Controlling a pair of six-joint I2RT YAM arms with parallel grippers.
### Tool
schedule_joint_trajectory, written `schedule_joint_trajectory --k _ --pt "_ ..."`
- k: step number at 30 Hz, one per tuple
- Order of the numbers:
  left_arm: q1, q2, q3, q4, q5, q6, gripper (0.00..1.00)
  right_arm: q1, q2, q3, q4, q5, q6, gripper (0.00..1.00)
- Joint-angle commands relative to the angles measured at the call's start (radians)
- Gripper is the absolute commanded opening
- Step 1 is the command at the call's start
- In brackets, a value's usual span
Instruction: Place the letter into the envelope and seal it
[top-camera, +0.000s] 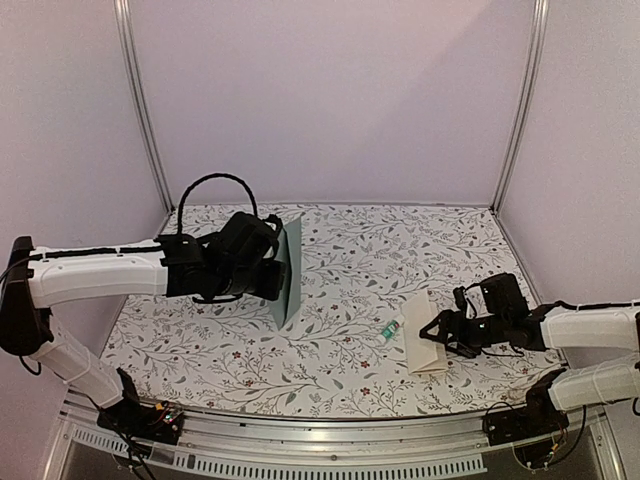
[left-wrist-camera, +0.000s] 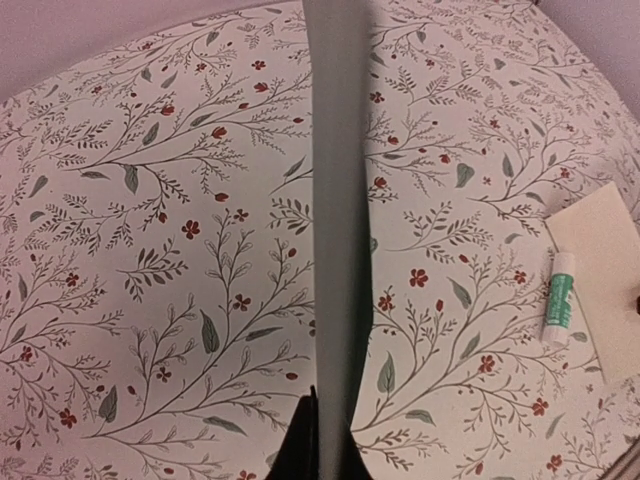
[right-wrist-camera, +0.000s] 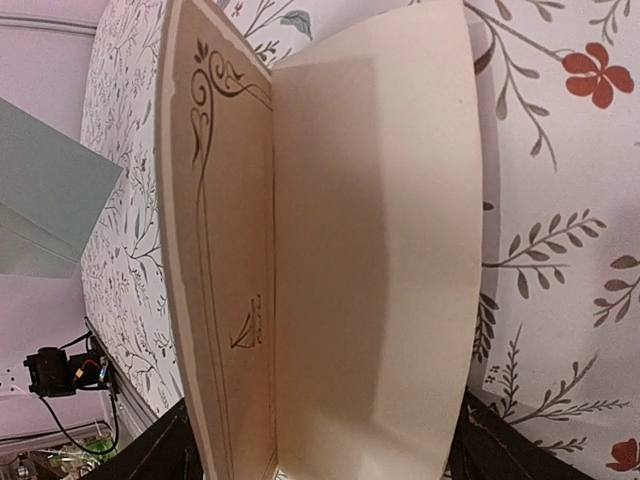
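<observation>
My left gripper (top-camera: 277, 272) is shut on the pale teal envelope (top-camera: 291, 268) and holds it upright on its edge above the left half of the table. In the left wrist view the envelope (left-wrist-camera: 338, 200) runs up edge-on from between the dark fingers (left-wrist-camera: 298, 445). The tan letter (top-camera: 428, 345) lies at the right, bent lengthwise. Its bordered left part (right-wrist-camera: 225, 250) stands up and its plain part is bowed up off the table. My right gripper (top-camera: 437, 333) is open, its jaws wide on either side of the letter at its near end.
A small white-and-green glue stick (top-camera: 390, 329) lies just left of the letter, seen also as the glue stick (left-wrist-camera: 560, 298) in the left wrist view. The floral tablecloth (top-camera: 360, 250) is walled by pale panels behind and at both sides.
</observation>
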Motion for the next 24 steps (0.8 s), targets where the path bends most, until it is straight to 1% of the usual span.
schedule_joint_trajectory --k 1,5,9,14,19,24 --pt "-0.015 -0.014 -0.016 0.018 0.004 0.013 0.0 -0.015 -0.009 -0.052 0.061 -0.022 0.024 0.79" --pt "-0.015 -0.014 -0.019 0.022 0.005 0.013 0.0 -0.017 -0.002 -0.081 0.11 -0.026 0.041 0.67" --pt "-0.015 -0.013 -0.02 0.021 0.005 0.013 0.0 -0.019 -0.016 -0.103 0.135 -0.02 0.05 0.57" --pt "-0.015 -0.011 -0.02 0.024 0.008 0.012 0.0 -0.02 -0.036 -0.137 0.18 -0.015 0.072 0.38" --pt "-0.015 -0.009 -0.018 0.026 0.008 0.013 0.0 -0.02 -0.037 -0.168 0.267 -0.026 0.1 0.3" --pt "-0.015 -0.008 -0.02 0.027 0.008 0.013 0.0 -0.021 -0.028 -0.182 0.326 -0.04 0.117 0.17"
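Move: The folded letter, sprung partly open between the right hand's spread fingers, has its middle about 3 cm to the hand's left, 2 cm ahead and 2 cm below. The glue stick lies just past the letter, some 10 cm left of this hand, 3 cm ahead and 2 cm lower. From the left hand, which already holds the envelope, the letter is roughly 27 cm to the right, 6 cm back and 15 cm down. Down and back by about 2 cm in all, drifting slightly right, the right hand sinks along the letter's right-hand edge while its fingers go from wide open to nearly shut, pinching both leaves between the tips. The wrist barely tilts. The left hand stays in place and keeps its grip on the envelope. ##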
